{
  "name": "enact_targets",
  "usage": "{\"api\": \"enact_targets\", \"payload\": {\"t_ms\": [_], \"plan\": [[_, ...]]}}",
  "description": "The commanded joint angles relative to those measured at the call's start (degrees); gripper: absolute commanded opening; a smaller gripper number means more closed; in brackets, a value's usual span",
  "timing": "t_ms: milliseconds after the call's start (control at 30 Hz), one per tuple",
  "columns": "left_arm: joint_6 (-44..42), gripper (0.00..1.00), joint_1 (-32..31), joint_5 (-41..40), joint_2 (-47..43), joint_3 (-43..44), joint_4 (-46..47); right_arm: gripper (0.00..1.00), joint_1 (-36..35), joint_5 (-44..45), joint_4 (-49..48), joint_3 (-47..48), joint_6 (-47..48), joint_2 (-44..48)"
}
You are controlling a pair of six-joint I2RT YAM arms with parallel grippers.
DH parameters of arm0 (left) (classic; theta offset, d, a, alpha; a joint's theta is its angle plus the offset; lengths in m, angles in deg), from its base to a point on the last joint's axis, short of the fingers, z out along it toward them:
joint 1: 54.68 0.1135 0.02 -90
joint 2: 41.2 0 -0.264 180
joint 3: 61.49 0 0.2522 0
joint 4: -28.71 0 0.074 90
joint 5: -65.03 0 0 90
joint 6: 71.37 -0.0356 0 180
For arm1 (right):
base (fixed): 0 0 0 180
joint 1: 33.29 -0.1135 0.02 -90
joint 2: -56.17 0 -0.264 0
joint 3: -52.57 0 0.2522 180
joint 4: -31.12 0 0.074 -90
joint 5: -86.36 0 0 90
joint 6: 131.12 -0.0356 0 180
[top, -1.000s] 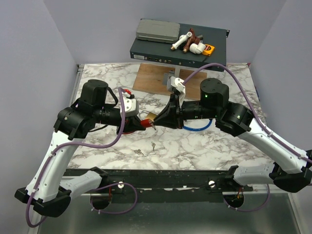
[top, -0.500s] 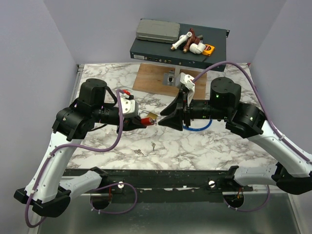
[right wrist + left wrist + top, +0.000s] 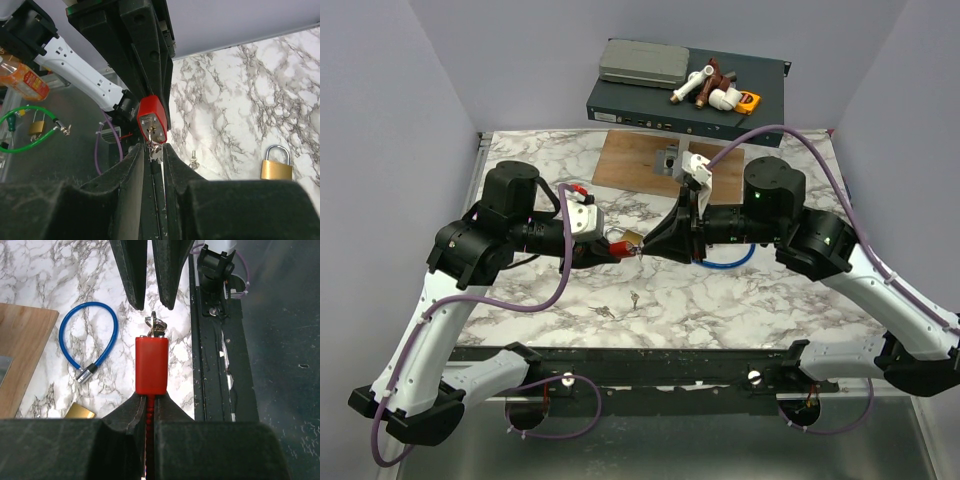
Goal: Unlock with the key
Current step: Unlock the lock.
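Observation:
A red padlock (image 3: 619, 250) (image 3: 151, 365) hangs above the marble table, and my left gripper (image 3: 148, 401) (image 3: 604, 250) is shut on its red shackle. The key (image 3: 155, 329) (image 3: 155, 150) sticks in the keyhole at the lock's bottom face (image 3: 152, 120), with a small ring on it. My right gripper (image 3: 153, 148) (image 3: 648, 249) faces the lock from the right. Its jaws stand narrowly apart, with the key at their tips. In the left wrist view its two fingers (image 3: 132, 270) end just short of the key ring.
A brass padlock (image 3: 632, 238) (image 3: 276, 164) lies on the table beneath the grippers. A blue cable lock (image 3: 90, 340) (image 3: 725, 262) lies to the right, a wooden board (image 3: 640, 160) behind. Loose keys (image 3: 635, 298) lie near the front. A black box (image 3: 690, 100) with clutter stands at the back.
My right gripper let go of the key, backed off to the right with its jaws wide, then came back to the key with its jaws narrowing. The left gripper kept hold of the lock.

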State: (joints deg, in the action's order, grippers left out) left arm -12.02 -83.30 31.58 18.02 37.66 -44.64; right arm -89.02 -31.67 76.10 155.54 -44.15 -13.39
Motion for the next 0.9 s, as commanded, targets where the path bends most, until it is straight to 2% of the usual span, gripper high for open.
{"api": "enact_targets", "payload": {"t_ms": [0,100,233,533,867], "plan": [[-0.7,0.0,-0.21,1.28,-0.76,1.36,1.3,0.24,-0.33,-3.21,-1.64,-0.21,-0.49,-0.64],[-0.72,0.0,-0.21,1.23,-0.78,1.44,1.46,0.19,-0.32,-3.95,-2.41,-0.66,-0.89,-1.09],[-0.53,0.0,-0.21,1.28,-0.77,1.43,1.5,0.01,-0.32,-4.49,-4.06,-1.44,-1.32,-1.06],[-0.28,0.0,-0.2,1.45,-1.04,1.38,1.83,0.01,-0.31,-6.52,-7.23,-4.52,-2.48,-0.73],[3.25,0.0,-0.38,2.72,0.83,3.19,4.96,0.01,-0.27,-12.97,-11.94,-7.18,-5.99,-3.8]]}}
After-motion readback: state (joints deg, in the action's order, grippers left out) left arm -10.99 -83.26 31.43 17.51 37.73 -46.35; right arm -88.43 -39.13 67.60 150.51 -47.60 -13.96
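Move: The key stands out of the red lock about 2 cm to the left of the right hand's parted fingers, roughly 1 cm back and 1 cm down, with the lock body some 3 cm farther left beyond the key. The loose key on the table lies about 6 cm ahead, 4 cm left and 38 cm below, the brass padlock 20 cm ahead and 5 cm left. From the left hand, still gripping the lock, the key is about 6 cm right, 1 cm lower. Right hand eases about 2 cm left and back, pinching the key shut while the left keeps the lock. ##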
